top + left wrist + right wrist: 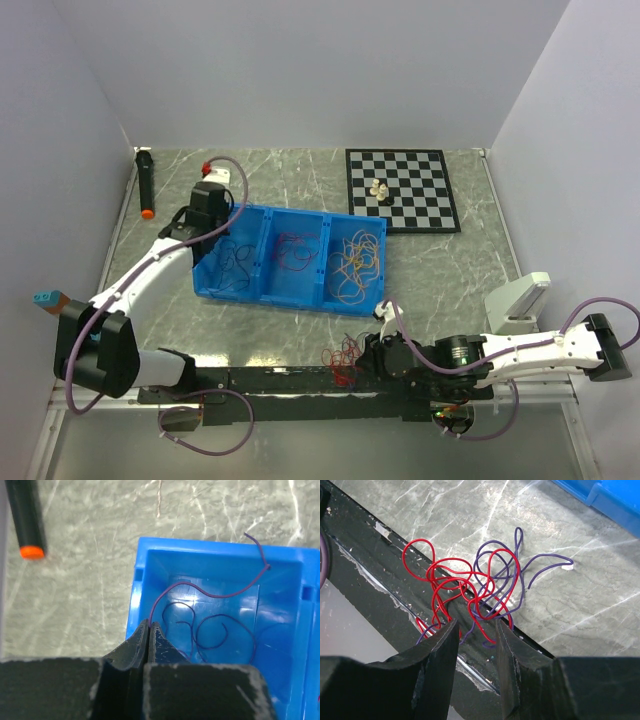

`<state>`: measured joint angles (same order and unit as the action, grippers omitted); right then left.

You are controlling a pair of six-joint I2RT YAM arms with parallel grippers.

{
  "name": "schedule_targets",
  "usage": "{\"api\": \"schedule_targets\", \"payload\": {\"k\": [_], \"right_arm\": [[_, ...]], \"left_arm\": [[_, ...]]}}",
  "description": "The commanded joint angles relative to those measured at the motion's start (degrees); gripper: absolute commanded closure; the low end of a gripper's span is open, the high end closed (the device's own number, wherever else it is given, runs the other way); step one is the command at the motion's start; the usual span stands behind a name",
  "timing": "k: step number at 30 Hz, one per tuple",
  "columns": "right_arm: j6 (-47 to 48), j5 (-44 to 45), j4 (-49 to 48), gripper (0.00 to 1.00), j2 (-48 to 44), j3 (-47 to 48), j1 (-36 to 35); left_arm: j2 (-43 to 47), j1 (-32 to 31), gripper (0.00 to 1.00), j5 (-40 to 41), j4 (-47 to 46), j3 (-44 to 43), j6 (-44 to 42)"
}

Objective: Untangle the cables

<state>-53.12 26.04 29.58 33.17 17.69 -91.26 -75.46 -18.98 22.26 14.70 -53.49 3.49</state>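
Observation:
A blue three-compartment bin (290,212) holds sorted cables: dark ones (236,262) on the left, red (293,252) in the middle, yellow-orange (357,262) on the right. My left gripper (149,626) hangs over the left compartment (215,547), shut on one end of a thin dark purple cable (215,596) that arcs across to the bin's far rim. A small tangle of red and dark purple cables (470,580) lies on the black rail at the near table edge (343,358). My right gripper (476,625) stands part open just to the right of it, a few strands reaching between the fingertips.
A chessboard (400,188) with a few pale pieces (380,190) lies at the back right. A black marker with an orange tip (25,515) rests at the back left. A white block (517,300) sits at the right edge. Walls enclose three sides.

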Motion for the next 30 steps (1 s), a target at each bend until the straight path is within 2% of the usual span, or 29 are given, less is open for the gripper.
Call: {"api": "schedule_targets", "payload": {"k": [1, 6, 9, 12, 17, 22, 23, 25, 26, 29, 30], "right_arm": [[-0.32, 0.76, -1.02, 0.58, -0.39, 1.47, -0.32], [-0.31, 0.59, -1.28, 0.58, -0.03, 1.47, -0.41], [-0.23, 0.68, -1.28, 0.58, 0.32, 1.55, -0.41], [-0.23, 0.59, -1.28, 0.58, 0.49, 1.64, -0.41], [-0.05, 0.41, -1.46, 0.58, 0.93, 1.73, -0.32], [0.04, 0.33, -1.63, 0.58, 1.55, 1.99, -0.32], [0.12, 0.32, -1.72, 0.58, 1.55, 1.91, -0.32], [0.04, 0.41, -1.63, 0.57, 1.64, 1.99, -0.32], [0.04, 0.41, -1.55, 0.58, 1.72, 1.99, -0.32], [-0.23, 0.50, -1.02, 0.57, 2.08, 2.26, -0.41], [-0.31, 0.41, -1.02, 0.58, 2.08, 2.34, -0.41]], "left_arm": [[0.05, 1.58, 0.99, -4.41, 2.53, -0.30, 5.66], [1.19, 0.71, 0.99, -5.47, 2.44, 1.81, 0.75], [2.94, -1.23, 0.99, -3.20, -0.18, 5.14, -2.42], [6.37, -1.32, 0.99, -3.10, -2.48, 9.10, -2.78], [9.01, -1.32, 0.99, -3.02, -0.11, 12.36, -2.17], [8.76, -1.76, 0.97, -3.63, -1.07, 11.40, -2.52], [8.06, -1.93, 0.91, -3.89, -1.25, 10.35, -2.52], [5.69, -2.20, 0.68, -6.51, -1.25, 7.46, -2.78], [4.46, -2.29, 0.61, -7.57, -0.90, 5.87, -2.78], [3.04, -2.46, 0.30, -12.40, 1.73, 1.12, -2.78], [3.21, -2.64, 0.21, -13.37, 2.43, -0.28, -5.05]]}}
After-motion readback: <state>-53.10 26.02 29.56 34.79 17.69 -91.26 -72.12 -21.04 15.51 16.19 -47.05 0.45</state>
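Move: The left hand, already shut on the purple cable, is over the left edge of the blue box's left compartment. That compartment's middle lies about 5 cm to its right, some 2 cm back and 13 cm below. The red cable's middle compartment is roughly 20 cm right and 2 cm back, and the black microphone about 15 cm left and 14 cm ahead, both some 14 cm lower. From the right hand, the left compartment is roughly 24 cm ahead, 31 cm left and 3 cm below. Back and down in one slanting sweep, about 5 cm each way, the left hand draws the held purple cable into the space over the left compartment and slows there. Its fingers then open to over half and let go of the cable, while the hand starts off forward, right and upward by about 2 cm each. ##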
